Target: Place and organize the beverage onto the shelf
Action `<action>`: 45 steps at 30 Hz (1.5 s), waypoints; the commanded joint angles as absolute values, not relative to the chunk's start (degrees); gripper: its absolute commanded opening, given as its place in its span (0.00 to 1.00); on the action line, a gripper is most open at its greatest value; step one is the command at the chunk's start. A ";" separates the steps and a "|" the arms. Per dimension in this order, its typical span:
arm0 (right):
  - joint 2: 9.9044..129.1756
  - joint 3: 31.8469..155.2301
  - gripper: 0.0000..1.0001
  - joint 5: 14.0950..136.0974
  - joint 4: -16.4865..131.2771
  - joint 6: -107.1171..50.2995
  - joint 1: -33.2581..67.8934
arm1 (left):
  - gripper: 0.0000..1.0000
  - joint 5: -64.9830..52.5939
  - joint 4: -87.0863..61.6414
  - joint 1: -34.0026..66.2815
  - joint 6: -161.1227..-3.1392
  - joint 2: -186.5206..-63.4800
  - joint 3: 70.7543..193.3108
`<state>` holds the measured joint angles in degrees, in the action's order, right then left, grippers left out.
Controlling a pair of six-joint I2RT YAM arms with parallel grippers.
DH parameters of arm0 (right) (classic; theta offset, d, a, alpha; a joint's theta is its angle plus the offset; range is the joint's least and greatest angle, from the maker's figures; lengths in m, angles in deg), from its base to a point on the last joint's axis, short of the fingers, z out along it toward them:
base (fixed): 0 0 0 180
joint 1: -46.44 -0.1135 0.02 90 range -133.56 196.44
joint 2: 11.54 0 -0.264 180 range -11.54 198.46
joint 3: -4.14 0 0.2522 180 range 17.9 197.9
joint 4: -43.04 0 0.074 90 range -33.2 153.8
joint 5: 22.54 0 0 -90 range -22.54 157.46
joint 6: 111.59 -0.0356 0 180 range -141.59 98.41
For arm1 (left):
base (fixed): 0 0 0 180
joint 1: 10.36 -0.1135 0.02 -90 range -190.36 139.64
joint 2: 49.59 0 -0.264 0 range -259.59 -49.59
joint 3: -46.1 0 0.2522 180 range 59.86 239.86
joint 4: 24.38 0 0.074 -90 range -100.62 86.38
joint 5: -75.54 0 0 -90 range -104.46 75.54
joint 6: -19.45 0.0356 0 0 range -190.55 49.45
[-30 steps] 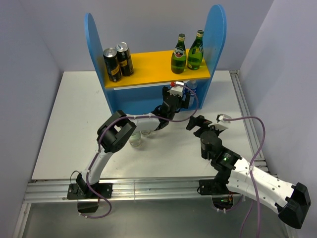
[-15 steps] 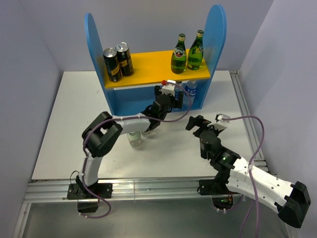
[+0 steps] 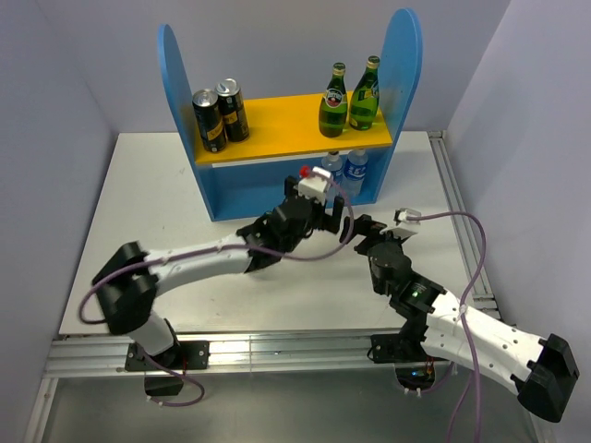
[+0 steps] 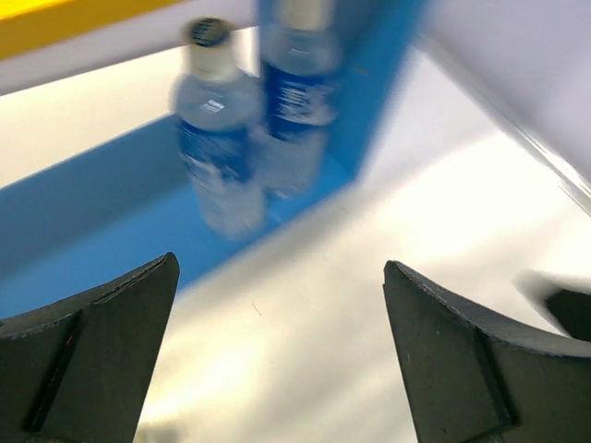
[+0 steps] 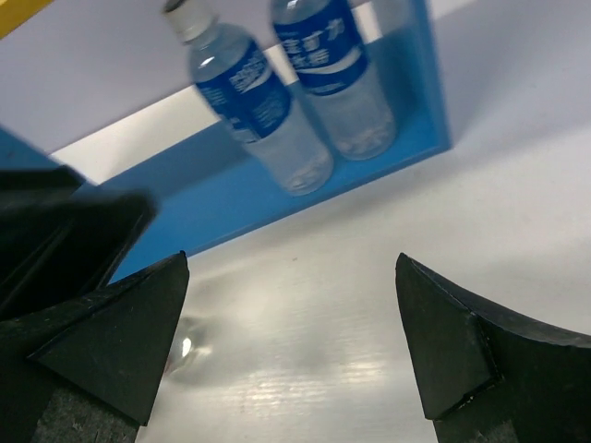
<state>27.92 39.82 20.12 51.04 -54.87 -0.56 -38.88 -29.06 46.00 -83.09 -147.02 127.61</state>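
The shelf (image 3: 277, 120) stands at the back of the table, blue with a yellow upper board. Two dark green bottles (image 3: 349, 97) stand at the right end of that board. Two water bottles with blue labels (image 3: 343, 171) stand upright side by side on the lower level, at its right end; they also show in the left wrist view (image 4: 217, 138) and the right wrist view (image 5: 259, 111). My left gripper (image 3: 323, 217) (image 4: 279, 263) hangs open over bare table in front of them. My right gripper (image 3: 367, 226) (image 5: 293, 257) is open just to its right, holding nothing.
Two black and gold cans (image 3: 220, 113) stand at the left end of the upper board. The left arm (image 3: 203, 258) is stretched out above the middle of the table. A metal rail (image 3: 457, 212) runs along the table's right edge.
The left gripper has drawn back from the shelf's lower level toward the near side, and its elbow has swung down and left. Both water bottles stay on the shelf. The right arm has barely moved.
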 commanded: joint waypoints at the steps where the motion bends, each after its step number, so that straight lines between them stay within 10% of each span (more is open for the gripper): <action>1: 28.62 38.65 1.00 26.49 43.71 -51.31 -1.02 | 0.99 -46.87 -21.36 52.03 -84.08 -133.66 123.07; 15: 34.16 39.70 1.00 34.23 38.96 -47.87 -2.69 | 0.99 -59.09 -1.20 60.39 -114.91 -112.70 96.89; 45: 35.30 39.88 1.00 33.44 39.13 -47.87 -2.77 | 0.99 -63.94 -29.60 46.68 -112.22 -131.94 88.95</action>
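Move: The near clear soda bottle stands about 16 cm to the left hand's left, 6 cm back and some 15 cm below. The far soda bottle is 5 cm farther out and 5 cm to the right of it; the just-shelved water bottle is 12 cm ahead of the left hand, 4 cm right and 10 cm below. From the right hand, the near soda bottle lies about 32 cm left, 2 cm ahead and 11 cm below. Left hand swings back and about 19 cm left, drops, eases forward to the near bottle; right edges left. ##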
